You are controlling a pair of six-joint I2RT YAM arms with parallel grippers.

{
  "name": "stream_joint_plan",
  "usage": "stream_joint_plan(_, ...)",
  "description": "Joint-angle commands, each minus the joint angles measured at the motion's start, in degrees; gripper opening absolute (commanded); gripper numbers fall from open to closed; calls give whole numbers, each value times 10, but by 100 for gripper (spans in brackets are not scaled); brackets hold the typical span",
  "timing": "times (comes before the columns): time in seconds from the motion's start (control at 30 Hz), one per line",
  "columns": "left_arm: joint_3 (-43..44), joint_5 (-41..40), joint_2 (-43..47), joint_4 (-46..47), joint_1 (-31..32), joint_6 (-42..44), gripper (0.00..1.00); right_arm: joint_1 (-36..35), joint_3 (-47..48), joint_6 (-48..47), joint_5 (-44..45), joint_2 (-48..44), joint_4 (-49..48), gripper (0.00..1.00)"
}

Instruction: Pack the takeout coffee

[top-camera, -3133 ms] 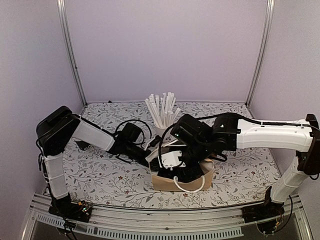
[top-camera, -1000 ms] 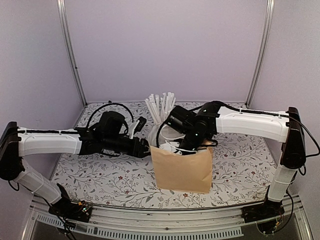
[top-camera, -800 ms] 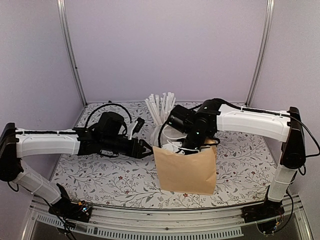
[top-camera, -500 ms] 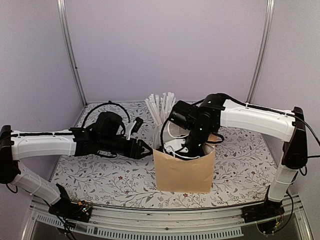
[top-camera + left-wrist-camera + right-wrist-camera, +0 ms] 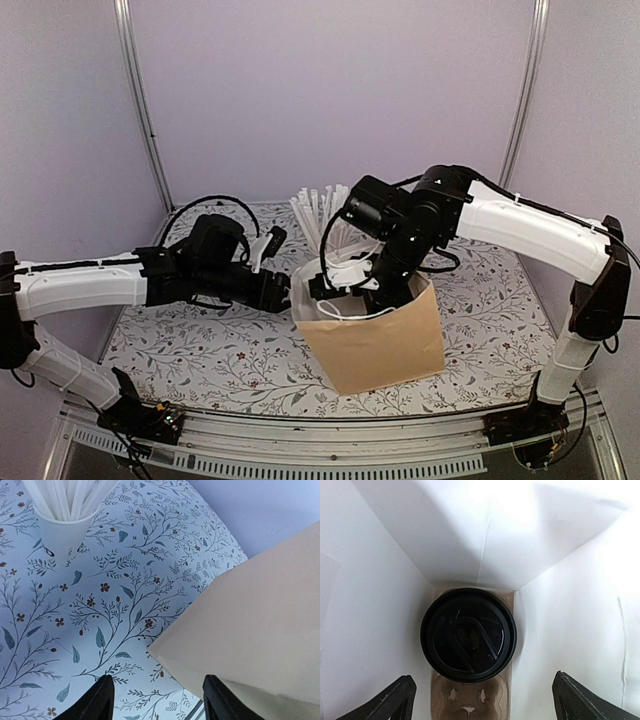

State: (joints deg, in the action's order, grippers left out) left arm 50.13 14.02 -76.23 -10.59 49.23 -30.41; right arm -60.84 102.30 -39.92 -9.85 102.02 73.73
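Observation:
The right wrist view looks straight down into a paper bag (image 5: 380, 605) with white inner walls. At its bottom the takeout coffee stands with its black lid (image 5: 468, 635) on, seated in a brown pulp carrier (image 5: 470, 702). My right gripper (image 5: 482, 680) hangs above it, open wide and holding nothing. In the top view the brown bag (image 5: 385, 340) leans with its mouth toward the left, and the right gripper (image 5: 365, 290) sits at that mouth. My left gripper (image 5: 283, 293) is open beside the bag's left edge. In the left wrist view the bag (image 5: 260, 630) fills the right side, just ahead of the left gripper (image 5: 157, 677).
A white cup of paper-wrapped straws (image 5: 322, 215) stands just behind the bag, also seen as the straw cup (image 5: 62, 530) in the left wrist view. The bag's white cord handles (image 5: 335, 310) hang at its mouth. The flower-patterned table (image 5: 200, 345) is walled at the back and sides.
The right gripper has opened wider and risen a little in the bag's mouth. The bag has tipped and shifted a little to the right. The left gripper has risen at the bag's left edge.

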Motion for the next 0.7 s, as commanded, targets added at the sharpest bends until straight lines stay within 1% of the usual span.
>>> stream_joint_plan(0.0,39,-12,34,-14,11,23,63,-4,16,-9,-24,-28,12,99)
stream_joint_plan(0.2,79,0,58,-26,18,46,63,-4,11,-19,-42,-42,-9,99)
stream_joint_plan(0.27,92,6,65,-25,23,53,64,-4,-6,-25,-50,-55,-28,99)
stream_joint_plan(0.43,115,56,63,-26,35,90,65,-3,-50,-40,-90,-87,-66,99)
stream_joint_plan(0.67,138,73,56,-71,46,143,65,2,-117,-55,-122,-125,-106,99)
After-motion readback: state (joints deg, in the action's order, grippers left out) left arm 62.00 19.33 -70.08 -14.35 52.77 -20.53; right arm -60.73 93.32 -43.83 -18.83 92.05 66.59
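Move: The left hand is just outside the bag's left wall, below the rim. The bag's near handle lies about 15 cm to its right, 4 cm back and 7 cm higher; the straw cup stands some 18 cm ahead, 9 cm right and 11 cm lower. From this hand the lidded coffee is roughly 19 cm right, 6 cm back and 6 cm down. The right hand hangs open inside the bag, with the lidded coffee about 3 cm left and 9 cm below it. Up goes the left hand, quickly, by about 12 cm beside the bag's left wall until it clears the rim, easing some 3 cm back and right near the end; its fingers tip up to point flatter rightwards and stay partly open. The right hand, wide open, backs away from the lidded coffee, about 3 cm up and 3 cm back, its fingertips swinging roughly 10 degrees leftward. ##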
